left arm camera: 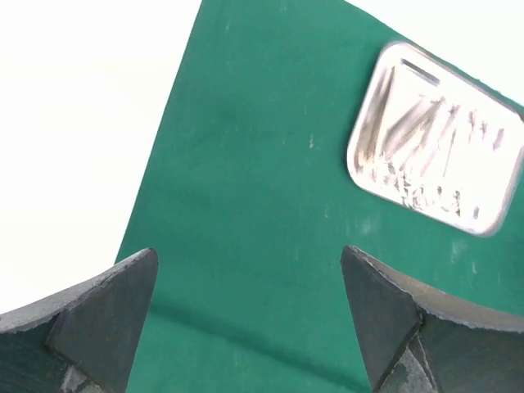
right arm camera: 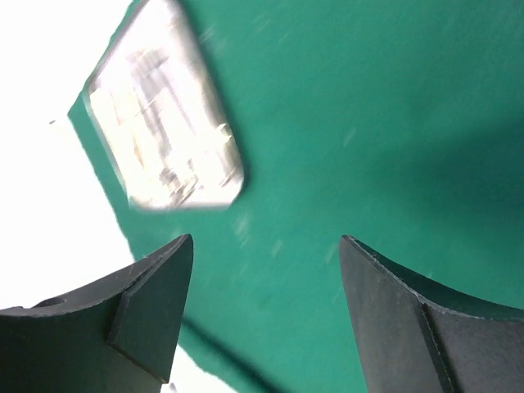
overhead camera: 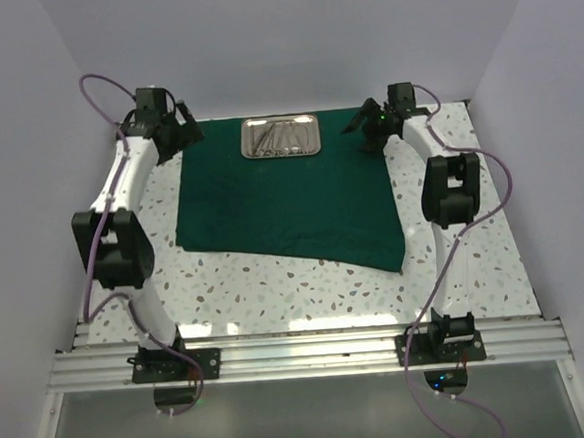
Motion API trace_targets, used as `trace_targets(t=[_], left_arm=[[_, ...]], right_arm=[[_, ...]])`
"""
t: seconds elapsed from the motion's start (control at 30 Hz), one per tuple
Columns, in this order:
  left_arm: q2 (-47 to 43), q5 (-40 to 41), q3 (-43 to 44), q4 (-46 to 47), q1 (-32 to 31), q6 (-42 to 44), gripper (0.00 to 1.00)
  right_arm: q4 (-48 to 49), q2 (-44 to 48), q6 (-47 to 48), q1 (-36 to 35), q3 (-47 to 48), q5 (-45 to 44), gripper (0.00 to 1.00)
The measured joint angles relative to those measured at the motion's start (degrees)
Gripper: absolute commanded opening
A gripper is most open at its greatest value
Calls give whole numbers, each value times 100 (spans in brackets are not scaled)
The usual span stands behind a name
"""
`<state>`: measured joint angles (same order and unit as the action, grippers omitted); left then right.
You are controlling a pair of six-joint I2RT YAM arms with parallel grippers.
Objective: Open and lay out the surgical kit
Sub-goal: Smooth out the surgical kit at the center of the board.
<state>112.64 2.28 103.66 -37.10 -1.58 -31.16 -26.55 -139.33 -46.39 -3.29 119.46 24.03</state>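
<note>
The dark green cloth [overhead camera: 291,204] of the surgical kit lies spread flat over the middle of the table. On its far edge sits a shiny steel tray [overhead camera: 280,137] with slim silver instruments lying in it. My left gripper [overhead camera: 187,124] hovers open over the cloth's far left corner, and its wrist view shows the cloth [left arm camera: 246,205] and the tray [left arm camera: 434,139] with nothing between the fingers. Over the far right corner my right gripper [overhead camera: 360,126] is open too, above the cloth [right arm camera: 368,123], with the tray [right arm camera: 164,123] blurred to its left.
The speckled white table [overhead camera: 307,293] shows around the cloth, widest at the front. White walls close in the left, right and back. A metal rail [overhead camera: 302,357] carries both arm bases at the near edge.
</note>
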Motion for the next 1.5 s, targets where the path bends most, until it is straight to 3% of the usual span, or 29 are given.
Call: trace_targets(t=[0.23,0.37,0.47,0.7,1.13,1.5], left_arm=[[-2389,544,-2894,109,-898,-675,94],[-2575,365,-4417,190,-1156,-1263,92],[-2562,343,-5058,138,-1134,-1652,90],[-2553,511,-5180,358,-1130,-2319,86],[-2568,1019,-5707,605,-1209,-2826,56],[-2337,1346,-5567,927,-1305,-2804,54]], right_arm=[[-455,2280,-116,-125,-1423,-173,73],[-710,3615,-118,-256,-2312,-365,73],[-907,4159,-96,-404,-2841,-527,73],[-1438,4636,96,-846,-3832,-885,73],[-2153,5455,562,-855,-4199,-1355,72],[-2461,5528,761,-861,-4312,-1434,72]])
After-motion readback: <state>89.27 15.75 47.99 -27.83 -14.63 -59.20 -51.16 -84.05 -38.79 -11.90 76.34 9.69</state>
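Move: The near edge of the surgical kit, just right of its near-left corner, lies about 22 cm back, 3 cm right and 16 cm below the left hand; the corner itself is some 21 cm back and 4 cm left. The instrument tray is about 10 cm ahead and 23 cm right. For the right hand, the kit's near-right corner is about 40 cm back, 7 cm right and 7 cm down, and the instrument tray some 2 cm ahead and 19 cm left. The left hand draws back about 22 cm, first lifting slightly and then sinking some 16 cm to the kit's near edge beside the left corner, tipping its fingers further down and turning counter-clockwise while they narrow to about half open, astride the edge, with a fingertip seeming to touch the cloth. Meanwhile the right hand leaves the far right side empty, climbs and swings back roughly 27 cm over the kit towards its near-right corner, then sinks partway and hovers about 10 cm above its starting height, its left side rolling down a little and its fingers staying open. ##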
